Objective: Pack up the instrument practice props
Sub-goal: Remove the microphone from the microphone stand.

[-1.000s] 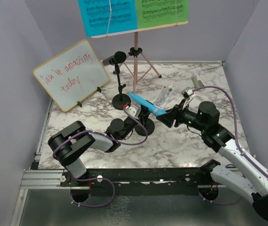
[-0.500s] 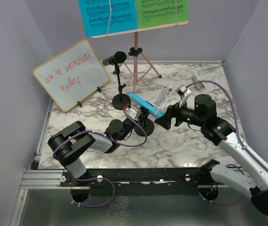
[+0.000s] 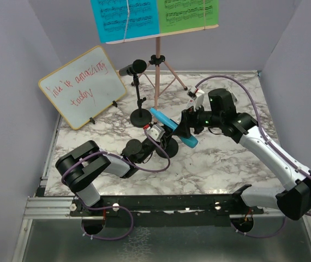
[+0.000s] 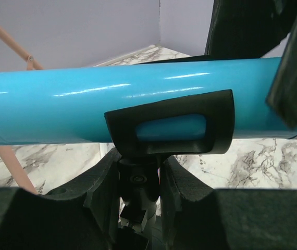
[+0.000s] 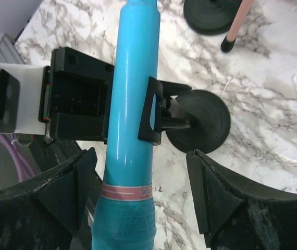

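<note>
A blue microphone [image 3: 172,126] [image 5: 133,94] [image 4: 86,112] lies in the clip [image 4: 169,127] of a black round-based mic holder [image 3: 170,147] [image 5: 200,127]. My left gripper [image 4: 138,192] [image 3: 162,139] is shut on that holder's stem just below the clip. My right gripper [image 5: 143,192] [image 3: 185,132] is open, its jaws on either side of the microphone's mesh head, with a gap on the right side. A black microphone [image 3: 133,67] sits on the second mic holder [image 3: 141,116]. Behind them, the pink tripod music holder [image 3: 156,71] carries a blue music sheet [image 3: 125,19] and a green music sheet [image 3: 188,12].
A yellow-framed whiteboard [image 3: 82,93] with red writing leans at the back left. The second holder's base [image 5: 211,13] and a pink tripod leg [image 5: 237,21] lie just beyond the held holder. Grey walls close in the marble table [image 3: 226,164] on three sides.
My right gripper has opened and swung left and away from me, so its jaws now straddle the blue microphone's head. The left arm and the holder have not moved.
</note>
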Available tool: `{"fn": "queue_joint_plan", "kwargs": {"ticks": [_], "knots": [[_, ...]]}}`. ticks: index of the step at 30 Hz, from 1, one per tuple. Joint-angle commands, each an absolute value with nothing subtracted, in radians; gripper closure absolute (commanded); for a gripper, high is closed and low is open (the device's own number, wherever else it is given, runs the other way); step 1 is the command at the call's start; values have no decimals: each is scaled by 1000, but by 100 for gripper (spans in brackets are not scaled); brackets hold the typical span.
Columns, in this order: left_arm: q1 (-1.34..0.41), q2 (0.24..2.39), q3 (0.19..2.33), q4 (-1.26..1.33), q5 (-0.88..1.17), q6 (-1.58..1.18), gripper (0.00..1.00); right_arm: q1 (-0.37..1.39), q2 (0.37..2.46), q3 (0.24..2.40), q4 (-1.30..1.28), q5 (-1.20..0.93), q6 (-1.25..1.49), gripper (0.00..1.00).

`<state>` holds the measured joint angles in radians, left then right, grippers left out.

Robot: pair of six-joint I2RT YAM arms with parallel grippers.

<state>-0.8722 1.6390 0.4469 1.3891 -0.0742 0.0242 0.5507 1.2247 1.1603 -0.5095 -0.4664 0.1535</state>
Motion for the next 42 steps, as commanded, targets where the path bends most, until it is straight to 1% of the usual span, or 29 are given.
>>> {"fn": "queue_joint_plan", "kwargs": {"ticks": [1,4,9,13,14,17,18,19,23,26,30,34,42], "knots": [[-864,1635,436,1370,-84,65,97,556,1269,1194,-581,-558,121,27],[-864,1638,437,1369,-88,71,97,555,1292,1192,-572,-598,121,36],[-864,1646,441,1357,-137,75,100,556,1316,1194,-586,-636,110,57],[-861,1641,457,1301,-258,73,100,555,1307,1175,-612,-648,96,70],[-859,1642,459,1289,-292,71,100,555,1304,1169,-620,-653,91,75],[-855,1641,471,1249,-405,57,100,555,1294,1142,-637,-663,78,92],[-853,1639,476,1232,-445,50,100,555,1292,1132,-640,-670,73,97],[-851,1638,480,1217,-477,45,100,555,1289,1122,-641,-676,69,99],[-840,1636,481,1195,-599,31,100,555,1273,1090,-661,-692,47,100],[-820,1625,473,1180,-642,8,100,555,1258,1069,-681,-690,33,100],[-798,1614,469,1155,-672,4,100,556,1238,1038,-696,-693,21,100],[-772,1604,463,1131,-687,-58,100,555,1224,1014,-721,-692,9,100],[-733,1573,448,1101,-688,-121,100,555,1188,973,-690,-688,24,100]]}}
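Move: The blue microphone's banded end lies just within the right gripper's open jaws, about 1 cm left, 1 cm back and 2 cm below; its middle is some 5 cm left and 2 cm forward. The stand's round base is about 8 cm left and 22 below, the black microphone's stand base roughly 20 left and 18 forward. From the left hand, already clamped on the stand's neck, the microphone's middle sits about 5 cm above, 2 right and 1 forward. Sink the right gripper a couple of centimetres, easing slightly back and left, and shut its fingers around the microphone at the band. Keep that pinch and draw down a further 1.5 cm. Hold the stand's neck with the left fingers, letting that hand shift about 2 cm forward and 2 cm left and turn some 10 degrees counter-clockwise. ##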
